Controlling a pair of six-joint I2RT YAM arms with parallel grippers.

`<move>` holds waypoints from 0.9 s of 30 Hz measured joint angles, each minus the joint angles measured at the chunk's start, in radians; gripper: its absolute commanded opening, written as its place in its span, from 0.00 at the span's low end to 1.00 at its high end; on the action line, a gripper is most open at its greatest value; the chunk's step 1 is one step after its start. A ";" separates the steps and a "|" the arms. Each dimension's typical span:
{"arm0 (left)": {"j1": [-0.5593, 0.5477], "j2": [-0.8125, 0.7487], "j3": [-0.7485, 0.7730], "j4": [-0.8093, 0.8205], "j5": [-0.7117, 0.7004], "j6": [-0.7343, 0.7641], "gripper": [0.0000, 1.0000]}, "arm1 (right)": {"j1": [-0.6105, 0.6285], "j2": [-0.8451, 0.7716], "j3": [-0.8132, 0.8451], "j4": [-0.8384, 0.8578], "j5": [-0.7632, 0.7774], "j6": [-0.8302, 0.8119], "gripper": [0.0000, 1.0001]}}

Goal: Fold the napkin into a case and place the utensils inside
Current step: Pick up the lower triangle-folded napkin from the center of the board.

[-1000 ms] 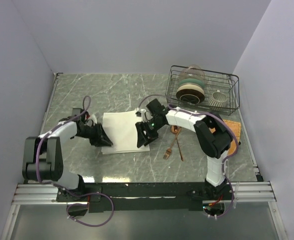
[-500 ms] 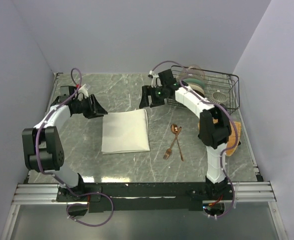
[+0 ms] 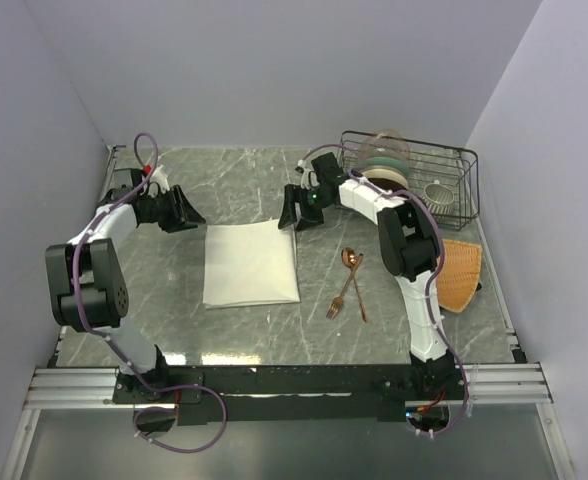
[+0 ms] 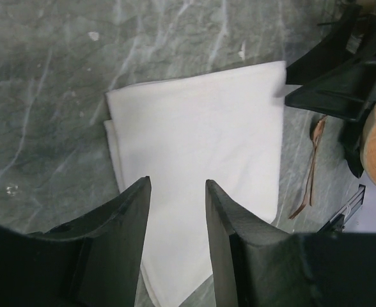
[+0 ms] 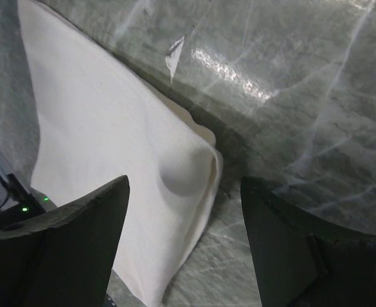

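Note:
The cream-white napkin [image 3: 249, 263] lies flat on the marble table as a folded, nearly square rectangle with layered edges [image 4: 201, 128] [image 5: 105, 141]. My left gripper [image 3: 186, 214] hovers open off the napkin's far left corner, with nothing between its fingers [image 4: 177, 182]. My right gripper [image 3: 292, 210] is open over the far right corner, where the cloth bulges slightly [image 5: 185, 185]. The copper spoon [image 3: 349, 258] and fork [image 3: 336, 305] lie crossed to the right of the napkin and also show in the left wrist view [image 4: 313, 163].
A black wire dish rack [image 3: 464, 160] with plates and a cup stands at the back right. An orange woven mat [image 3: 459, 272] lies by the right arm. Grey walls close in the table on three sides.
Both grippers have let go of the napkin and risen to its far side. The right one then swung back down toward the far right corner. The napkin lies flat.

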 measured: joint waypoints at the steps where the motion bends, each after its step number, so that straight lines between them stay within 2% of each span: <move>1: 0.005 0.013 0.000 0.001 -0.001 0.000 0.45 | -0.002 0.008 0.006 0.005 -0.016 0.010 0.74; 5: 0.026 0.061 0.000 -0.002 -0.011 0.000 0.45 | -0.016 0.051 0.042 0.027 -0.085 0.041 0.68; 8: 0.037 0.066 0.001 -0.002 -0.018 0.000 0.45 | -0.029 0.079 0.060 0.046 -0.132 0.064 0.57; 9: 0.039 0.066 0.003 -0.003 -0.019 0.000 0.45 | -0.032 0.084 0.061 0.047 -0.142 0.068 0.48; 11: 0.043 0.066 0.005 -0.002 -0.020 0.000 0.45 | -0.035 0.091 0.061 0.049 -0.154 0.076 0.39; 12: 0.045 0.066 0.005 -0.002 -0.021 0.000 0.44 | -0.035 0.095 0.063 0.050 -0.158 0.079 0.31; 18: 0.057 0.066 0.005 -0.002 -0.026 -0.001 0.44 | -0.032 0.103 0.067 0.054 -0.183 0.065 0.01; 27: 0.069 0.066 0.005 0.005 -0.036 -0.006 0.45 | -0.015 0.055 0.022 0.092 -0.182 -0.088 0.00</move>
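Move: My open right fingers are already astride the folded napkin's far right corner, whose tip is about 1 cm ahead, 1 cm left and 1 cm below. The napkin's far left corner is level ahead and some 18 cm left; the spoon and fork lie roughly 15 cm back and 12 to 14 cm right, 2 cm below. From my left hand the far right corner is about 4 cm ahead, 20 cm right and 8 cm below. I nudge my right hand about 1 cm forward and 1 cm left onto the far right corner, rolling its left side up some 10 degrees, and shut the fingers fully to pinch the cloth; then I ease slightly back and just start to lift. Empty and half open, my left hand drifts about 3 cm left and sinks 2.5 cm. ##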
